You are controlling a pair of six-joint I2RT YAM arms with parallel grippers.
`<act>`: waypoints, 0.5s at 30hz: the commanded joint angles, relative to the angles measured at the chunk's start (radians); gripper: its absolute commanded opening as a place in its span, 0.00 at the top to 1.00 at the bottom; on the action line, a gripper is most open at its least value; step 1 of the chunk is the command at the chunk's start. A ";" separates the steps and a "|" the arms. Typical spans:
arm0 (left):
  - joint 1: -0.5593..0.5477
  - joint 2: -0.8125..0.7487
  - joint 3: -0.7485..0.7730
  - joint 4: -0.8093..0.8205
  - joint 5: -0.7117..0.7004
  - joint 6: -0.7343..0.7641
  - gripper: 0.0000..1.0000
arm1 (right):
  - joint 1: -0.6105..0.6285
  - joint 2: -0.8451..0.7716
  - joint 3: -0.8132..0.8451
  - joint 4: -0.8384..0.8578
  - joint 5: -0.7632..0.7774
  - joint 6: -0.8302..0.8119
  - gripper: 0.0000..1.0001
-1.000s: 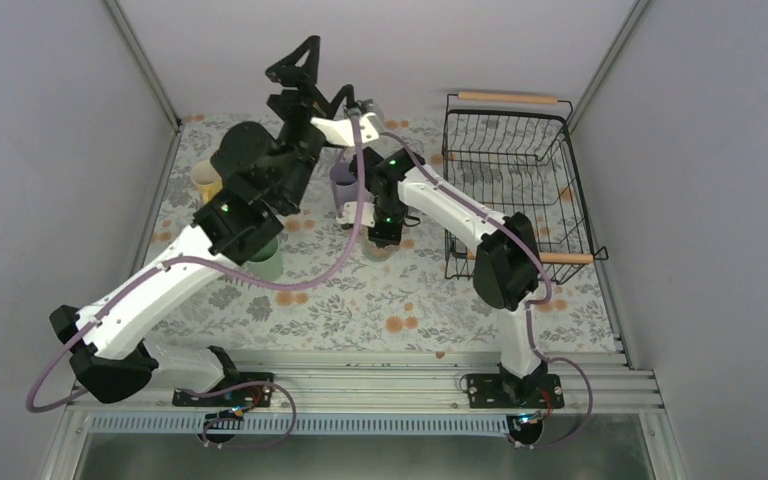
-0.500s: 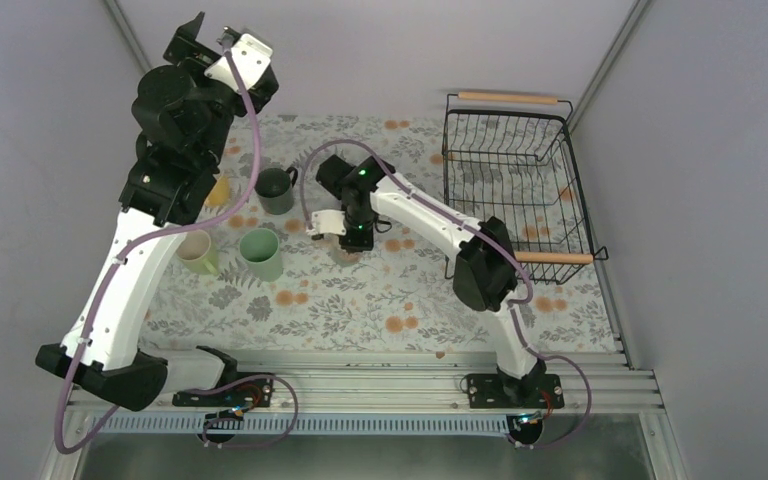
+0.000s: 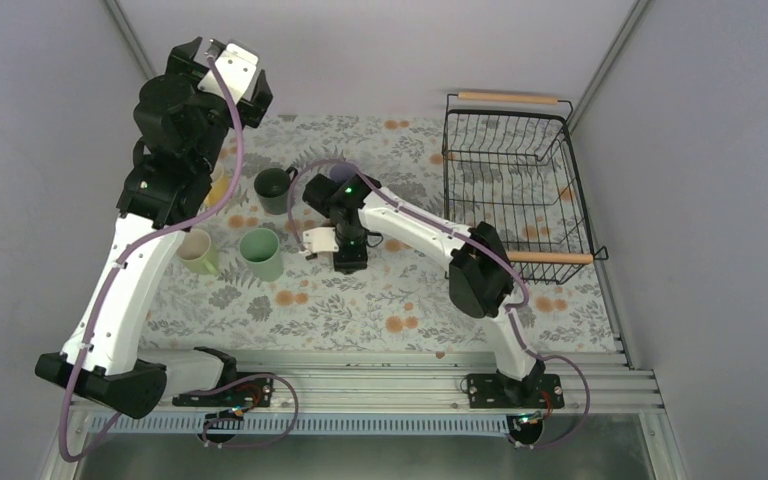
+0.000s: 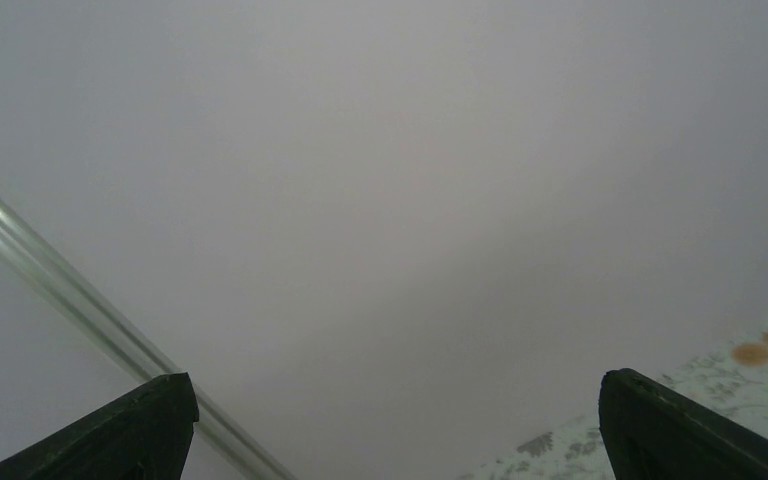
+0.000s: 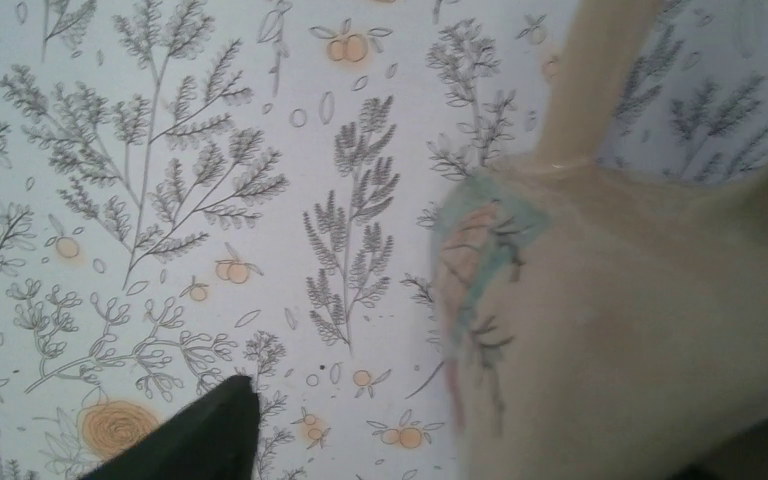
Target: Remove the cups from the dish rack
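Note:
The black wire dish rack (image 3: 570, 190) stands at the back right, and no cup shows in it. Near my right gripper (image 3: 348, 260), a beige mug (image 5: 640, 330) fills the right of the wrist view. The gripper (image 5: 390, 440) is low over the cloth, its left finger (image 5: 205, 430) apart from the mug and its other finger hidden. The top view hides this mug. My left gripper (image 3: 200, 48) is raised at the back left, open and empty (image 4: 390, 430). A dark green mug (image 3: 275, 190), a mint mug (image 3: 260, 253), an olive mug (image 3: 197, 252), a half-hidden yellow mug (image 3: 218, 187) and a lavender mug (image 3: 340, 172) stand on the cloth.
The floral tablecloth (image 3: 410, 300) covers the table. Grey walls close in the left, back and right, with metal corner posts (image 3: 140, 50). The rack's wooden handles (image 3: 515, 97) lie at its far and near ends. The right arm's elbow (image 3: 480, 270) hangs beside the rack.
My left arm has swung from the middle back up to the back left corner, uncovering the dark green and olive mugs. My right gripper has moved left and nearer along the cloth.

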 commanded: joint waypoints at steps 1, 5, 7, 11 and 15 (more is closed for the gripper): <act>0.005 -0.023 -0.051 -0.011 0.070 -0.062 0.00 | 0.010 -0.031 -0.024 -0.001 -0.019 -0.001 0.15; 0.005 -0.029 -0.065 0.009 0.038 -0.083 0.00 | 0.002 -0.097 -0.013 0.002 -0.022 0.007 0.00; 0.005 -0.028 -0.054 -0.001 0.029 -0.082 0.00 | -0.011 -0.138 -0.009 0.002 -0.030 0.009 0.00; 0.007 -0.021 -0.036 -0.051 -0.008 -0.075 0.00 | -0.065 -0.256 0.006 0.015 -0.050 0.026 0.00; 0.034 -0.053 -0.121 -0.045 0.024 -0.070 0.00 | -0.194 -0.430 -0.039 0.106 -0.064 0.072 0.00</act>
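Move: The beige cup I am releasing sits right at my right hand, its middle about 4 cm ahead and 3 cm below, handle to the left. At about that height, from my right hand, the purple cup is some 16 cm ahead, the dark green cup 15 cm ahead and 14 cm left, and the green cup 2 cm ahead and 17 cm left. From my raised left hand the beige cup lies roughly 7 cm back, 18 cm right and 45 cm below. I spread my right fingers, already half open astride the beige cup's near wall, to full width while barely moving, then lift straight up and clear of the mouth, about 10 cm and quickening. I drift a little to the right as the wrist tilts some 15 degrees, fingertips swinging leftward. My left hand, held high, sinks about 3 cm, open and empty. ##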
